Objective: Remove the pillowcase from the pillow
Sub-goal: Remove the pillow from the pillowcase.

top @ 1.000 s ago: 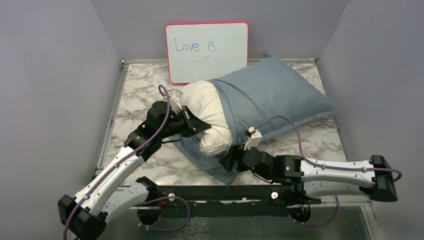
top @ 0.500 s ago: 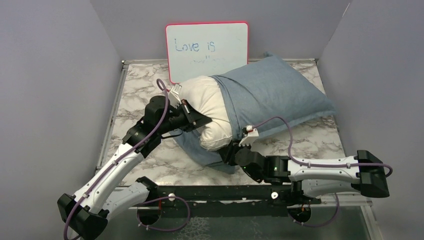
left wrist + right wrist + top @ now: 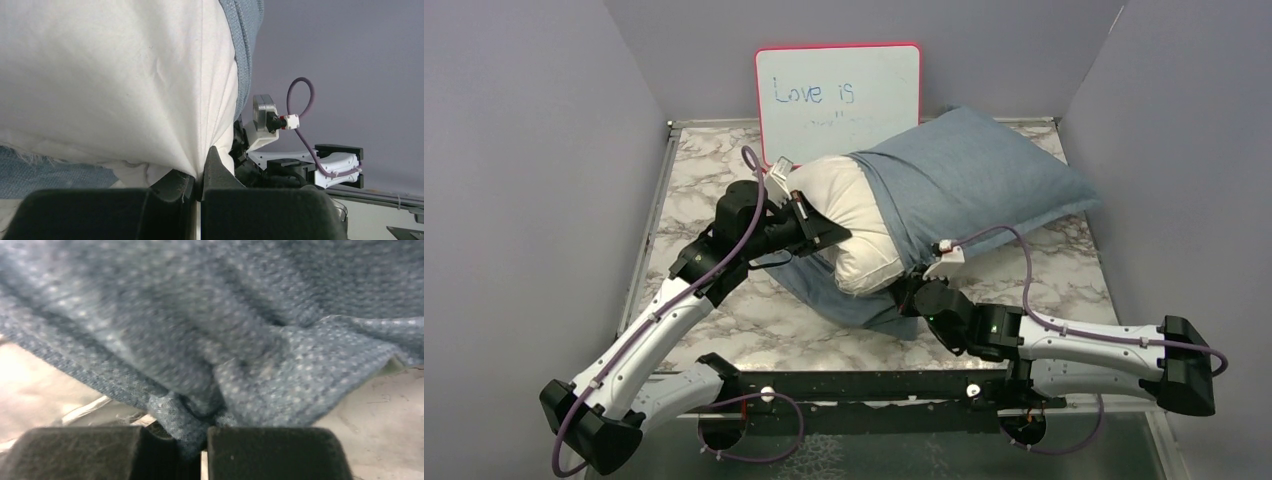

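The white pillow [image 3: 849,215] lies across the marble table, its left end bare. The blue-grey pillowcase [image 3: 969,185] still sheathes its right part, and a loose flap of it [image 3: 844,300] trails under the bare end. My left gripper [image 3: 829,235] is shut on a pinch of the pillow's white fabric [image 3: 150,85], which fans out from the jaws [image 3: 200,180]. My right gripper [image 3: 911,290] is shut on the pillowcase's open edge near the front. Blue dotted cloth [image 3: 250,340] fills the right wrist view, bunched between the jaws [image 3: 202,440].
A red-framed whiteboard [image 3: 838,102] leans on the back wall behind the pillow. Grey walls enclose the table [image 3: 714,170] on three sides. A black rail [image 3: 864,385] runs along the near edge by the arm bases.
My right gripper went from open to shut on the pillowcase edge and shifted right and forward. The left arm lifted the pillow's bare end slightly toward the back.
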`<state>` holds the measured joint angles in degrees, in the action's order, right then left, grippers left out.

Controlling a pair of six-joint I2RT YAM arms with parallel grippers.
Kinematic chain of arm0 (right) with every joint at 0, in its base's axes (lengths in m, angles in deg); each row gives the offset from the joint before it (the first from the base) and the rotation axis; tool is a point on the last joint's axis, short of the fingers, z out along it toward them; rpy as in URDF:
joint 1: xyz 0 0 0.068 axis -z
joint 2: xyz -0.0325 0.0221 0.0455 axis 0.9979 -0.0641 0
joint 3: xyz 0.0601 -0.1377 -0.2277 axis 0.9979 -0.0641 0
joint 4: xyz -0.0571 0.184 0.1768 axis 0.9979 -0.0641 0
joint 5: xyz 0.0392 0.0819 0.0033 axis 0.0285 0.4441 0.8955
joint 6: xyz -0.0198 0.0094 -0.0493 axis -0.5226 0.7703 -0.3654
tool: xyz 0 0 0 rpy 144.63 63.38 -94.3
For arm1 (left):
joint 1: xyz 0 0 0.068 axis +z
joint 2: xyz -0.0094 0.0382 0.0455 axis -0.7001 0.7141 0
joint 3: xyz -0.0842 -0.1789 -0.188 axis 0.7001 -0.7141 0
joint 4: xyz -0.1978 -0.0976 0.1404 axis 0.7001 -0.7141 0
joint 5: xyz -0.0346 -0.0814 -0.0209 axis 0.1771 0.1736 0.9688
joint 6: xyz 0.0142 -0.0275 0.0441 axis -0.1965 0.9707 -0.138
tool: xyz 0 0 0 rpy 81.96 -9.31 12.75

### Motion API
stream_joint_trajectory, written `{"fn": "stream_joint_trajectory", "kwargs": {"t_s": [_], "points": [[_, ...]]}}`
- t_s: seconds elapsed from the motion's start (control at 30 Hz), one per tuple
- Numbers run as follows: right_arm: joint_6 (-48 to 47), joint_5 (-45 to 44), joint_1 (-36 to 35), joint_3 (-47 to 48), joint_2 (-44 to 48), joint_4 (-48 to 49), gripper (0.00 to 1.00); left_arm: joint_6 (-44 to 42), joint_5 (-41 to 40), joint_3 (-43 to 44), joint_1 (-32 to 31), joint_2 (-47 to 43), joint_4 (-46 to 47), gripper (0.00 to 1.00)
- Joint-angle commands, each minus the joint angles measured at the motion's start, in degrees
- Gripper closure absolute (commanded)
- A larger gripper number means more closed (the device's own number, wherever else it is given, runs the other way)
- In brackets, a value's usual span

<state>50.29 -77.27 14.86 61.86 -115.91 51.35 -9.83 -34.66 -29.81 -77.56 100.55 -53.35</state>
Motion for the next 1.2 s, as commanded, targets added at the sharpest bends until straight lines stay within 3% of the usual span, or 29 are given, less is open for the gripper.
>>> {"fn": "stream_joint_trajectory", "kwargs": {"t_s": [0.0,0.2,0.3,0.37,0.5,0.57,0.83,1.03,1.1,1.17], "points": [[-3.6,5.5,3.7,-2.7,-0.2,-9.5,0.99,-2.5,-0.7,6.4,0.3,-0.7,6.0,1.0],[3.8,8.5,3.7,-3.1,-2.2,-14.9,0.99,-2.6,-0.4,7.3,0.3,-0.5,6.2,1.0],[-1.2,14.8,3.7,-1.3,-0.4,-12.2,0.94,-2.7,-0.6,6.6,0.3,-0.9,5.9,1.0],[-6.0,19.7,3.7,0.8,2.0,-10.4,0.8,-2.8,-0.7,5.6,0.3,-1.2,5.8,1.0],[-16.7,29.4,3.7,4.2,6.5,-7.0,0.42,-2.7,-1.1,3.4,0.3,-1.7,5.9,1.0],[-20.4,33.5,3.7,5.9,8.2,-7.0,0.31,-2.6,-1.5,2.2,0.3,-1.9,6.0,1.0],[-30.8,44.1,3.7,11.2,10.0,-7.3,0.2,-2.5,-2.6,-0.5,0.3,-2.5,5.8,1.0],[-39.2,39.7,3.6,19.7,2.6,-10.7,0.2,-3.1,-2.4,-1.2,0.3,-2.2,5.7,1.0],[-41.9,36.2,3.1,22.5,-0.5,-11.6,0.1,-3.1,-2.2,-1.0,0.3,-1.9,5.7,1.0],[-45.6,32.3,2.0,24.1,-2.6,-10.7,0.08,-3.2,-2.1,-0.8,0.3,-1.8,5.7,1.0]]}}
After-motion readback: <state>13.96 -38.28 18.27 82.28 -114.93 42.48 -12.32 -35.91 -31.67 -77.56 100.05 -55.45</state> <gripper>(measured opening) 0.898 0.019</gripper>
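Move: The near corner of the pillow's bare white end lies roughly 7 cm to the right hand's left, 3 cm ahead and 5 cm above it; that hand still pinches blue pillowcase cloth. The pillowcase's open hem crosses the pillow about 15 cm ahead, 4 cm left and 8 cm up; the loose pillowcase flap is some 12 cm left, 2 cm back and 12 cm below. From the left hand, which grips the white cover, the corner is about 7 cm back, 4 cm right and 6 cm lower. The pillowcase cloth in the right fingers is first taken down about 4 cm, then let go as they open wide; the right hand backs off and climbs to some 11 cm above its start, swinging about 45 degrees counter-clockwise and lastly left and a little forward, facing the white corner. The left hand keeps its pinch on the pillow, sinking about 2 cm. ##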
